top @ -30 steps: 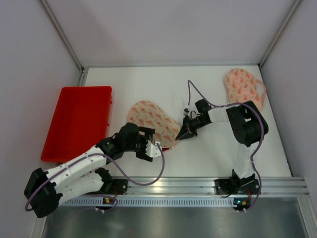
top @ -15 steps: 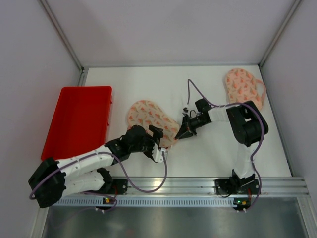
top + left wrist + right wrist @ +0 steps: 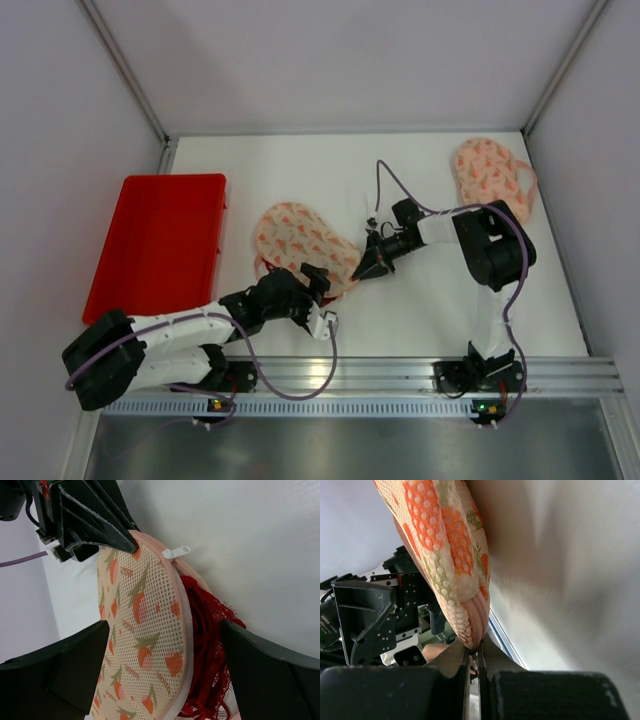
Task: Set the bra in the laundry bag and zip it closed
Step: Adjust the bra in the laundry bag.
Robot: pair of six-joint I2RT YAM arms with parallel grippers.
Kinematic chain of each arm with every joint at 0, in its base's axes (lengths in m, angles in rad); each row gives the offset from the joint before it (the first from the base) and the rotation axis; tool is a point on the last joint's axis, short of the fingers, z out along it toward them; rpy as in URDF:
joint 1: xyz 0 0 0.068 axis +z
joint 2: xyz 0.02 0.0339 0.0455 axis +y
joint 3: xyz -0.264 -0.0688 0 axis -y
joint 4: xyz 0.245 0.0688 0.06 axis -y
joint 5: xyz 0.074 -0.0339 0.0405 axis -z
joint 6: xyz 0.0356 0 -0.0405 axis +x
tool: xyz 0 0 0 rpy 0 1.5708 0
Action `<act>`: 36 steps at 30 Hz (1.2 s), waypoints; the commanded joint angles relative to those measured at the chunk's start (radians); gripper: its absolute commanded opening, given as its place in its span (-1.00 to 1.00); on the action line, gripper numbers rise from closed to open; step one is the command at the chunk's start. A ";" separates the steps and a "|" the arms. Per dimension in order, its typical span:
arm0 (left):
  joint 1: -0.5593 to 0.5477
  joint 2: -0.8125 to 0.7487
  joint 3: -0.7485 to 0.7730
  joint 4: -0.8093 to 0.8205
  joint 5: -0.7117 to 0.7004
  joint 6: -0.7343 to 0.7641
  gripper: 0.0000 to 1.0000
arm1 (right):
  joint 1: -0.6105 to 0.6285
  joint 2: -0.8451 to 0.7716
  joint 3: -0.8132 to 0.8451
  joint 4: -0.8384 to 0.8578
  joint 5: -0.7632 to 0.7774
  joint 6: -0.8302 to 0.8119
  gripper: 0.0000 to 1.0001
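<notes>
The laundry bag [image 3: 300,237] is a pink mesh pouch with a strawberry print, lying mid-table. My right gripper [image 3: 366,268] is shut on its right-hand rim [image 3: 474,630] and holds that edge up. The red lace bra [image 3: 210,645] bulges out of the bag's open side, partly inside. A white zipper pull [image 3: 176,553] sits on the rim near the right gripper. My left gripper [image 3: 318,295] is open at the bag's near end, its fingers [image 3: 65,665] straddling the bag [image 3: 145,630] and the bra without touching them.
A red tray [image 3: 155,245] lies at the left side of the table. A second strawberry-print bag [image 3: 490,178] rests at the back right, close to the wall. The rail with the arm bases runs along the near edge.
My left arm has lowered its open gripper at the bag's near end. The right gripper has stayed shut on the rim.
</notes>
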 commanded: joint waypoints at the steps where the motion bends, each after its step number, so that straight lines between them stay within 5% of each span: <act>1: -0.009 -0.011 -0.026 0.152 -0.051 0.013 0.97 | 0.006 -0.003 0.020 0.012 -0.053 -0.015 -1.00; 17: -0.009 -0.041 -0.002 0.133 -0.110 -0.084 0.97 | 0.016 -0.017 0.057 -0.120 0.025 -0.166 -1.00; 36: -0.007 0.378 0.092 0.654 -0.212 -0.073 0.97 | 0.037 0.026 0.080 -0.189 0.002 -0.227 -1.00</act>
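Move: The red bra shows at the bag's open zip edge about 2 cm back of the left hand, 1 cm to its right and 4 cm below. The bag's middle lies some 8 cm ahead, 4 cm left and 5 cm below that hand. The zip pull is level with it, 5 cm right and 4 cm down. The corner pinched by the right hand is 3 cm ahead and 6 cm right. From the right hand the bra is about 5 cm back, 5 cm left and 3 cm below. Forward by about 6 cm goes the left hand, fingers wide open: it first rises some 3 cm, then dips down along the open zip edge and ends drifting 2 cm to the right, turning about 10 degrees counter-clockwise. Its base-side finger comes in behind the zip edge at the mouth. The right hand keeps its pinch on the bag's corner, easing about 1 cm back. ##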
